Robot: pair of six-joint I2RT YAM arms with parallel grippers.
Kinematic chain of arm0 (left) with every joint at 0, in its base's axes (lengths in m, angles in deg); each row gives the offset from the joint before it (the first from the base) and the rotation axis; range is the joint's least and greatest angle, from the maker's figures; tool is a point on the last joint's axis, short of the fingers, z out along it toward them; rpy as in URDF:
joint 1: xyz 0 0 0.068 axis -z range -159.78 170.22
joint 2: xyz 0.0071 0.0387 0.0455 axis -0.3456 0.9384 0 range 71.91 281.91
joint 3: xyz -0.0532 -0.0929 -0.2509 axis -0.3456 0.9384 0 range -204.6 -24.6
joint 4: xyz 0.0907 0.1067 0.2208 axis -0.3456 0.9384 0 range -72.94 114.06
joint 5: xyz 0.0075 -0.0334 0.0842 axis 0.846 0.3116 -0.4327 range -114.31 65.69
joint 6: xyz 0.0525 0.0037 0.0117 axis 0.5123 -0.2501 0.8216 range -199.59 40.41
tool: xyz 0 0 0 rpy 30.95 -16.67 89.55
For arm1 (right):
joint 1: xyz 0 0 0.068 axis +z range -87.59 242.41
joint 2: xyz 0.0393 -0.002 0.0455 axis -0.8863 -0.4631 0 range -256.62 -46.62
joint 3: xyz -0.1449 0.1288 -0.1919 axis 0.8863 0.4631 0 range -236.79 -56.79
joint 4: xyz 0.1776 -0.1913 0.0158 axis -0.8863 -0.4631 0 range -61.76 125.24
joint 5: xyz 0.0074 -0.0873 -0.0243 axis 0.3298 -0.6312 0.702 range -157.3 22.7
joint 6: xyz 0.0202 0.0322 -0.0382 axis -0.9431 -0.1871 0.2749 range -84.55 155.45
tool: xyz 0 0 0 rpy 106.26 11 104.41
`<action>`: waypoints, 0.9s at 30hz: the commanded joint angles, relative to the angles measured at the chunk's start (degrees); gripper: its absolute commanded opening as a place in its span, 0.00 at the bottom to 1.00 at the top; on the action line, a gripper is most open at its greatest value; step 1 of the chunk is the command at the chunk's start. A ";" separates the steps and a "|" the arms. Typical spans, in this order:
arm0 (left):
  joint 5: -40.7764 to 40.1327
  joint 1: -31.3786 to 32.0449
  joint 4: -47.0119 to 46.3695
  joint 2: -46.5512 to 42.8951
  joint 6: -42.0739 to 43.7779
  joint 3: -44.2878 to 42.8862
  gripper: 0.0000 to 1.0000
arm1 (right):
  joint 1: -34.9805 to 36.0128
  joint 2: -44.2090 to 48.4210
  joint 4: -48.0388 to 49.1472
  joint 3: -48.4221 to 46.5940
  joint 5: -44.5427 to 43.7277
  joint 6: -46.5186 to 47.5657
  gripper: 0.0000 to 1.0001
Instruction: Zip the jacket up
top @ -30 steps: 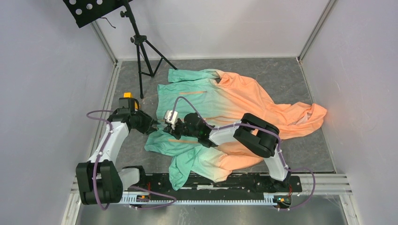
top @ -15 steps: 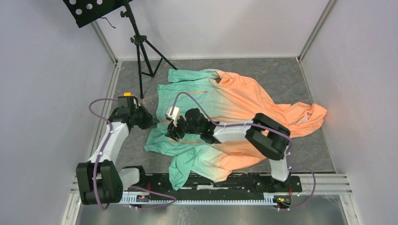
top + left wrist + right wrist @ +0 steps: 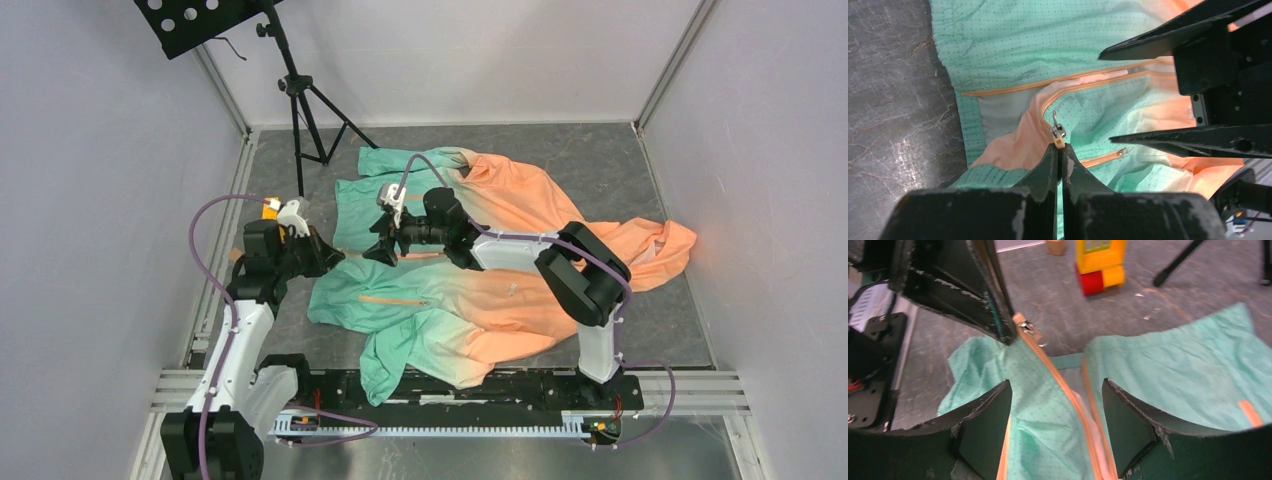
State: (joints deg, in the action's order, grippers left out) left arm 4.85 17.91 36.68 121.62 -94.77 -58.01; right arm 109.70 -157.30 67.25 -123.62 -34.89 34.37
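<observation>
The jacket (image 3: 480, 250), mint green fading to peach, lies spread on the grey floor with its front open. My left gripper (image 3: 331, 262) (image 3: 1061, 147) is shut on the bottom end of the orange front zipper, just below the metal slider (image 3: 1057, 131) (image 3: 1029, 329). My right gripper (image 3: 381, 250) (image 3: 1056, 385) hovers open a little further up the jacket. The orange front zipper tape (image 3: 1068, 390) runs between its fingers without touching them. In the left wrist view the right gripper's fingers (image 3: 1188, 140) spread wide at the right.
A black tripod stand (image 3: 300, 110) rises at the back left. A yellow and red toy block (image 3: 1098, 265) (image 3: 270, 208) and a small wooden block (image 3: 1055, 246) sit on the floor left of the jacket. White walls enclose the floor.
The right gripper has opened and moved away from me up the jacket. The left gripper has shut on the zipper's bottom end, and its arm has risen.
</observation>
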 commanded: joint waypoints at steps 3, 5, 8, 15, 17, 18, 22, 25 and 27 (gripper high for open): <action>1.73 4.07 -4.04 -4.88 10.11 2.24 0.02 | 0.53 -4.98 7.98 -4.09 13.26 2.77 0.73; 6.03 5.47 -5.87 -6.84 12.34 3.50 0.02 | 0.62 -6.13 9.67 -4.47 15.56 3.53 0.73; 9.03 6.02 -9.17 -7.99 9.57 5.43 0.02 | 0.61 -7.08 10.00 -4.80 17.06 5.79 0.73; 9.38 6.00 -7.47 -7.31 10.17 4.58 0.02 | 0.61 -7.69 13.61 -3.40 20.11 5.85 0.66; 9.04 6.05 -7.30 -7.39 10.27 4.74 0.02 | 0.61 -7.63 15.41 -2.67 20.65 4.61 0.59; 8.91 6.07 -7.36 -7.44 10.34 4.60 0.02 | 0.66 -7.69 16.42 -2.42 21.05 3.70 0.54; 7.29 6.04 -7.04 -7.90 10.68 4.50 0.02 | 0.66 -7.52 17.58 -1.76 21.21 2.55 0.36; 4.67 6.05 -8.02 -8.32 9.07 4.63 0.02 | 0.66 -7.37 17.22 -2.30 21.41 1.58 0.15; 1.96 6.05 -8.78 -8.05 6.76 4.81 0.04 | 0.59 -6.73 17.99 -1.85 20.29 0.47 0.00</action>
State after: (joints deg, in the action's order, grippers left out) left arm 10.65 23.83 29.92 113.97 -86.79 -53.11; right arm 110.31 -164.77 79.67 -125.46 -14.37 37.08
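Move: The zip slider sits just beyond the left fingertips, which already pinch the zip's lower end. It is about 1 cm ahead, right of and below that hand. From the right hand it lies some 6 cm left, 3 cm back and 3 cm lower. Counted from the left hand, the opposite zip edge's end is roughly 3 cm ahead, 3 cm left and 9 cm down; the near pocket zip is some 12 cm back, 12 cm right and also 9 cm down. The right fingertips close on the metal zip slider, after the open hand has come about 5 cm back and 2 cm left, dipping and then rising a little as it turns some 20 degrees counter-clockwise. The left hand keeps its pinch on the zip's end and carries it about 4 cm right to meet them, also back and up, turning clockwise with its tips lifting. ##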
